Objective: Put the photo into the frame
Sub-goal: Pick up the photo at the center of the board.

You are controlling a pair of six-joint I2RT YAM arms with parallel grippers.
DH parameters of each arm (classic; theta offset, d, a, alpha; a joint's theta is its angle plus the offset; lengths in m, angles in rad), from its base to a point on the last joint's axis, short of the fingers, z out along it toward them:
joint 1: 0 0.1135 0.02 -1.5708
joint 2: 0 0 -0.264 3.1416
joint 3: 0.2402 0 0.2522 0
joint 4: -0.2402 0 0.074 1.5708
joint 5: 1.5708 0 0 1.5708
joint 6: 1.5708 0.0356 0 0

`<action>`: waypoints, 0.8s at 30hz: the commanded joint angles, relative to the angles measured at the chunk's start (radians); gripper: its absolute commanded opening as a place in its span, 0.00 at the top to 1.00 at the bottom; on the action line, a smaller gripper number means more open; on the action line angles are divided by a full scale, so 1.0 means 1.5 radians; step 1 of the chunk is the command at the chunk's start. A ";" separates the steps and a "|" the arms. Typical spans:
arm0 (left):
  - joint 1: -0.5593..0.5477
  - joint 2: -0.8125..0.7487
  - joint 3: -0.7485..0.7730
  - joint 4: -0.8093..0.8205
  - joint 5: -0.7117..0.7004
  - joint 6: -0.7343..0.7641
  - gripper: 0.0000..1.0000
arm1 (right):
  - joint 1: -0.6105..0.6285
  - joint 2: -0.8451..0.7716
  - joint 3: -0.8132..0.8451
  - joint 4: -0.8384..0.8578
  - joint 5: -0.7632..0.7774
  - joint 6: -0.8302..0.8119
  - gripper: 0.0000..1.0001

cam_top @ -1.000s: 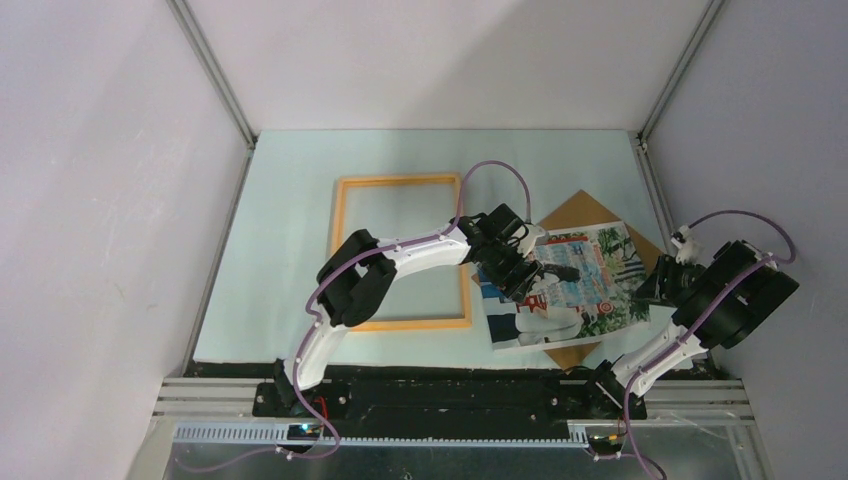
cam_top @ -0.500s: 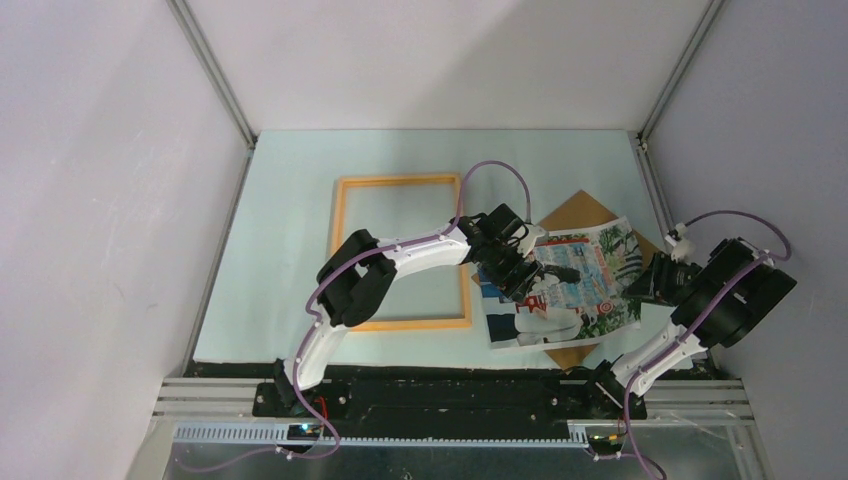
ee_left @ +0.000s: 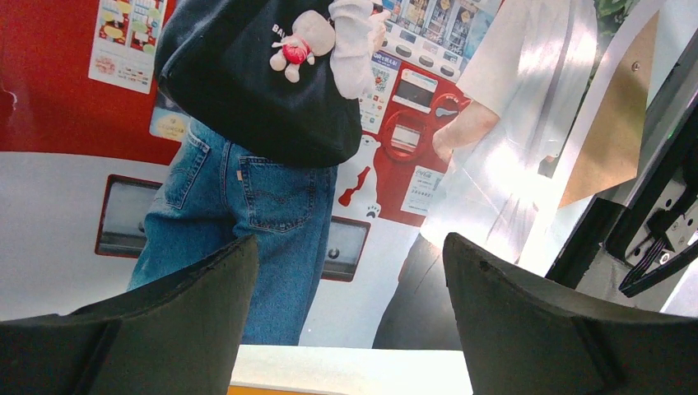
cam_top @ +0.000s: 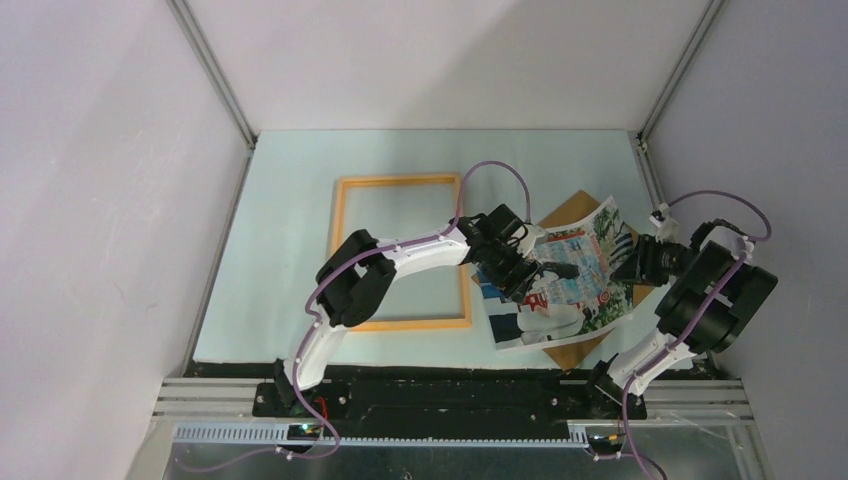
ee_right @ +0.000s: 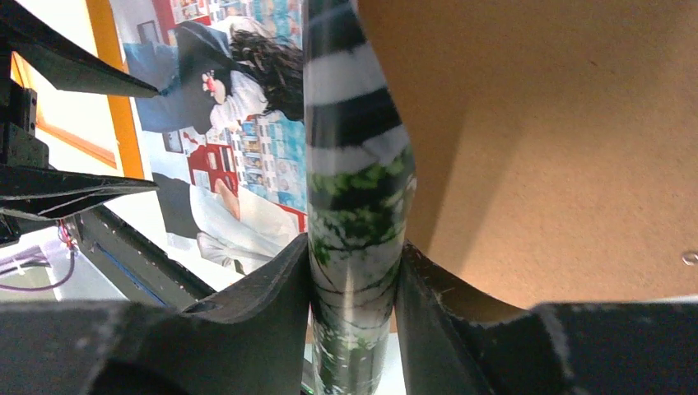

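The photo [cam_top: 565, 285] lies right of the light-orange frame [cam_top: 400, 182], over the brown backing board [cam_top: 575, 210]. Its right edge is lifted and curled. My right gripper [cam_top: 628, 262] is shut on that right edge; in the right wrist view the curled print [ee_right: 354, 181] sits pinched between both fingers. My left gripper [cam_top: 520, 268] is open and low over the photo's left part; in the left wrist view the print [ee_left: 329, 148] fills the space between its spread fingers [ee_left: 197, 304], with a strip of the frame [ee_left: 272, 390] at the bottom edge.
The backing board also shows in the right wrist view [ee_right: 543, 148], under the lifted print. The pale mat [cam_top: 290, 220] ends at grey walls on three sides and a black rail [cam_top: 450, 395] in front.
My right gripper has moved left with the photo's right edge, lifting and curling it off the backing board. The left gripper has stayed put.
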 commanded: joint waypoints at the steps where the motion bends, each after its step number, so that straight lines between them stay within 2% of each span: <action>1: -0.005 -0.001 -0.023 -0.026 -0.011 0.007 0.11 | 0.025 -0.031 0.016 -0.001 -0.036 -0.005 0.55; 5: -0.006 0.001 -0.023 -0.026 -0.009 0.009 0.11 | 0.023 -0.040 0.024 -0.015 -0.044 -0.033 0.48; 24: -0.005 0.006 -0.021 -0.026 -0.008 0.011 0.12 | -0.009 -0.034 0.115 -0.141 -0.056 -0.146 0.35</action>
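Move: The photo's right edge is already off the board, rolled up between the right hand's half-open fingers, right at the hand point. The photo's middle is some 13 cm to the left of this hand, level fore and aft and about 5 cm below. The brown board under it is centred about 10 cm left, 1 cm nearer the base and 5 cm down. From the left hand, the photo's middle lies about 2 cm ahead, 2 cm right and 3 cm below. The photo's rolled right edge stays between the right hand's fingers, arching across them, as they spread from not quite half open to nearly two thirds. The right hand first eases about 1 cm forward and 1 cm left, then climbs away from the board, roughly 4 cm in all, sliding back right as it does so. Its wrist tips up slightly, under 10 degrees. ##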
